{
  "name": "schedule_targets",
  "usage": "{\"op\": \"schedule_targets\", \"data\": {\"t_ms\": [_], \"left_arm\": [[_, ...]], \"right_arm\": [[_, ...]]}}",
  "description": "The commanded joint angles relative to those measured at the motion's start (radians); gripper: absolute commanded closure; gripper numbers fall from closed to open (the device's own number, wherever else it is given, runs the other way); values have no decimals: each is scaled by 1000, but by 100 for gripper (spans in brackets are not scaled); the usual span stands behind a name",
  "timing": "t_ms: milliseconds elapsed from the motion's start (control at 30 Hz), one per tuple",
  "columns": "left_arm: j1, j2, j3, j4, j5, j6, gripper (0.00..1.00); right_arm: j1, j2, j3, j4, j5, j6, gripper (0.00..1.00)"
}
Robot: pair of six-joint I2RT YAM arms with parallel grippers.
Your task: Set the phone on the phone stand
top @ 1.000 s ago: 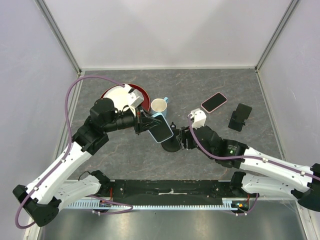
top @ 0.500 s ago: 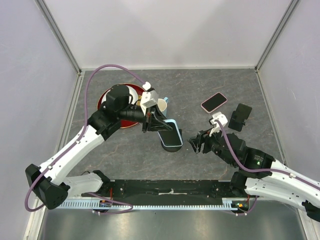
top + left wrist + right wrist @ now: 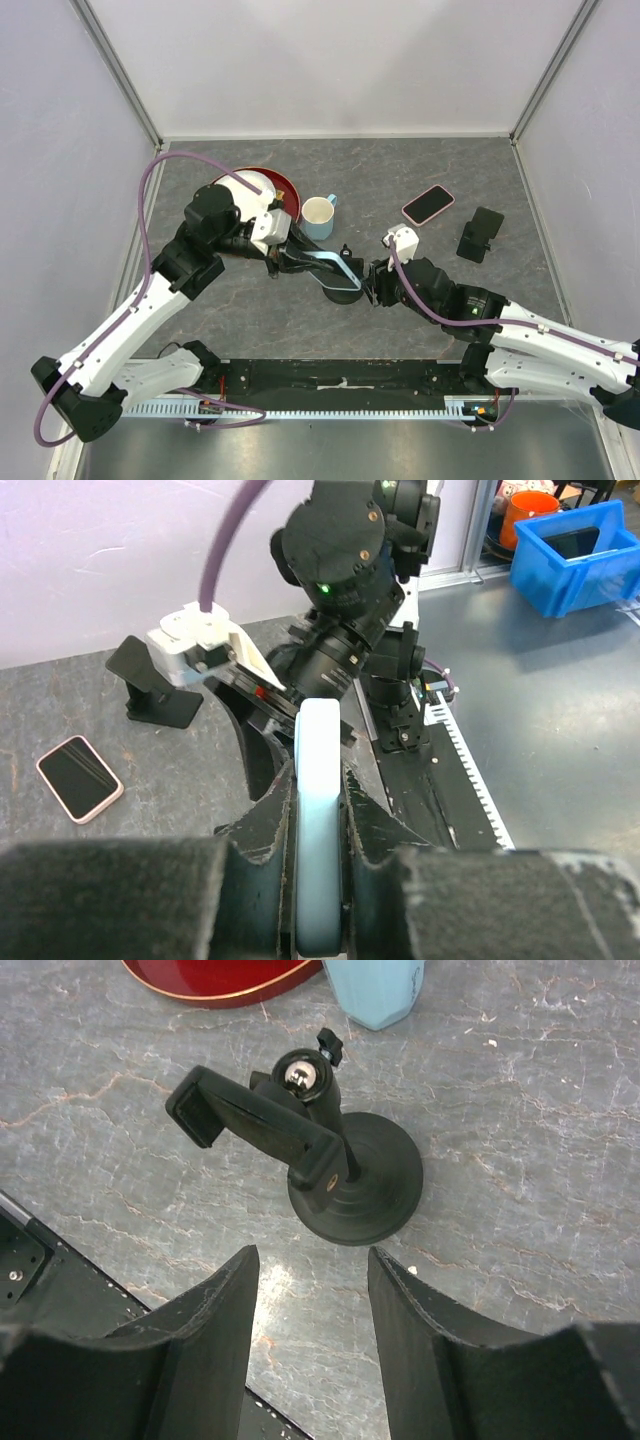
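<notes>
My left gripper is shut on a light-blue phone, which slants high over the black phone stand mid-table. In the left wrist view the phone shows edge-on, pinched between both fingers. The stand has a round base, a ball joint and a tilted clamp arm, and no phone sits in it. My right gripper is just right of the stand, open; in its own view the gripper has only bare table between the jaws, the base a little beyond them.
A pink phone and a second black stand lie at the right. A pale blue mug and a red plate holding a white dish sit behind the stand. The black rail runs along the near edge.
The left gripper has turned, and the phone now slants over the stand. The right gripper's jaws have narrowed a little.
</notes>
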Motion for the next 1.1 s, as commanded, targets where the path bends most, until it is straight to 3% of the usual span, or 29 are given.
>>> {"op": "schedule_targets", "data": {"t_ms": [0, 200, 600, 733, 1067], "left_arm": [[-2, -51, -47, 126, 6, 35, 98], [-2, -77, -68, 142, -18, 25, 98], [-4, -95, -102, 163, -43, 2, 98], [-4, -78, -102, 198, -21, -20, 98], [-4, -48, -99, 200, -15, -32, 98]], "right_arm": [[4, -4, 16, 90, 20, 13, 46], [2, 13, -12, 190, -6, -15, 52], [2, 75, 13, 170, 104, -47, 60], [2, 81, 7, 172, 129, -55, 69], [2, 81, -33, 230, 152, -108, 69]]}}
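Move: The phone stand's clamp is nearly level with the right fingertips, its middle about 4 cm ahead and 4 cm to their left. The mug stands beyond it, roughly 18 cm ahead of the right hand, 10 cm to its left and 9 cm lower; a second phone lies some 25 cm ahead and 19 cm to the right, 13 cm down. From the left hand, still holding the phone, the clamp is around 8 cm ahead, 4 cm to the right and 17 cm below. Bring the right gripper about 3 cm forward to the right-hand end of the stand's clamp, first arching some 2 cm up and left, then sinking and easing back right. Narrow its fingers from half open to about a third, one on either side of that end, while they tip slightly upward. Lower the left hand nearly 2 cm, keeping its grip on the phone. ##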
